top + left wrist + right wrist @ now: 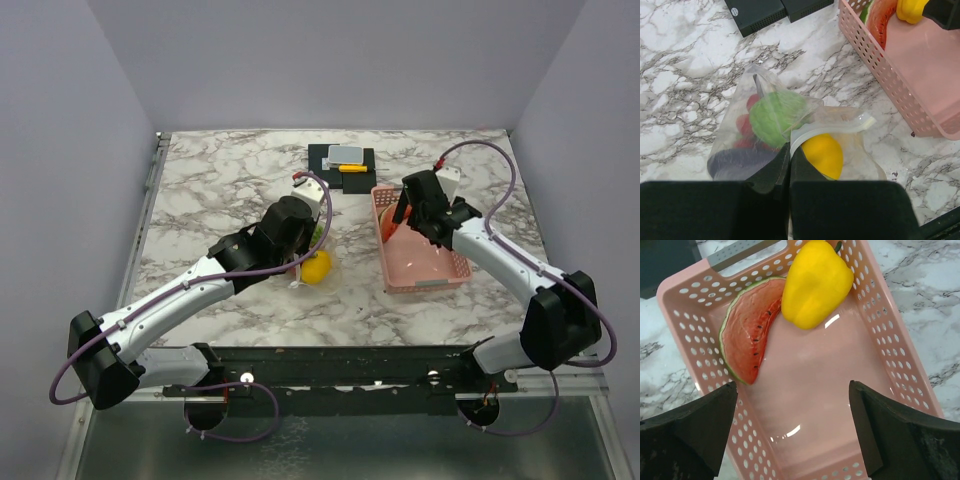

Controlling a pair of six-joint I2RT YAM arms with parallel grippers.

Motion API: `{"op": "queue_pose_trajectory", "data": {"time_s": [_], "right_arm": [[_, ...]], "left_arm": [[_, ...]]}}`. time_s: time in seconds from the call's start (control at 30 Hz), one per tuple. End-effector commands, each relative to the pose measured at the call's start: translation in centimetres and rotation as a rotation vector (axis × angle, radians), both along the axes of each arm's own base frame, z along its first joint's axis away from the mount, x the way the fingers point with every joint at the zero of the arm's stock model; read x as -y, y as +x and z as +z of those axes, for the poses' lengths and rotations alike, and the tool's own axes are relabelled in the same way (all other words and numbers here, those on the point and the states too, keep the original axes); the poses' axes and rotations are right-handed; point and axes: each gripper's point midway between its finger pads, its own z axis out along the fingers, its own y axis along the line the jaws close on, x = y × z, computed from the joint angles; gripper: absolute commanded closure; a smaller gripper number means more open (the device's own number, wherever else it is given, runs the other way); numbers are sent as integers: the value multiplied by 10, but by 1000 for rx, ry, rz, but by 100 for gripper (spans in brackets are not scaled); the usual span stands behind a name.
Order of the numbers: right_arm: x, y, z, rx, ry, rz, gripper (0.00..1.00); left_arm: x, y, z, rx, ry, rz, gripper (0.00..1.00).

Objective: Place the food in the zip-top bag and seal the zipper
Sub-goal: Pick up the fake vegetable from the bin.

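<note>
The clear zip-top bag (pixel 771 150) lies on the marble with a green food (pixel 776 116), a red one (pixel 744 125), a dark purple one and a yellow one (pixel 823 154) showing through it. My left gripper (pixel 789 152) is shut on the bag's near rim; from above, the gripper (pixel 312 232) hides most of the bag and the yellow food (pixel 317 267) and a bit of the green one show. My right gripper (pixel 792 386) hangs open and empty over the pink basket (pixel 890 340). A watermelon slice (pixel 747 330) and a yellow pepper (pixel 815 282) lie at the basket's far end.
The pink basket (pixel 425 285) stands right of the bag, with my right gripper (pixel 405 215) above its far half. A yellow-and-grey item on a black base (pixel 342 160) sits at the back middle. Purple walls close the table on three sides.
</note>
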Motion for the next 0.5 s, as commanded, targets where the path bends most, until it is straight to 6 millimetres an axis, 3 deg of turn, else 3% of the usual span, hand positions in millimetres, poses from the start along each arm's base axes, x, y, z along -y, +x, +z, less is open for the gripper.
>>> {"op": "queue_pose_trajectory", "data": {"time_s": [0.0,0.23,0.47], "right_arm": [[5,21,0,20,109,-101,2],[27,39,-21,-29,159,-287,0],[34,57,-35,-33,186,-369,0]], "left_arm": [[-3,5,4,24,-16,27,100],[-2,5,3,22,-15,23,100],[-1,4,3,20,-16,19,100]]}}
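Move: The yellow bell pepper sits in the far right corner of the bin, about 8 cm ahead of the right hand, 5 cm to its right and 10 cm below. The watermelon slice is roughly 7 cm ahead of that hand, 4 cm to its left; the black boxes are some 18 cm ahead, 12 cm left. From the left hand, holding the bag, the pepper is about 14 cm ahead, 32 cm right and 15 cm below. Wide open, the right hand reaches about 5 cm forward, right and down towards the yellow pepper, turning clockwise. ##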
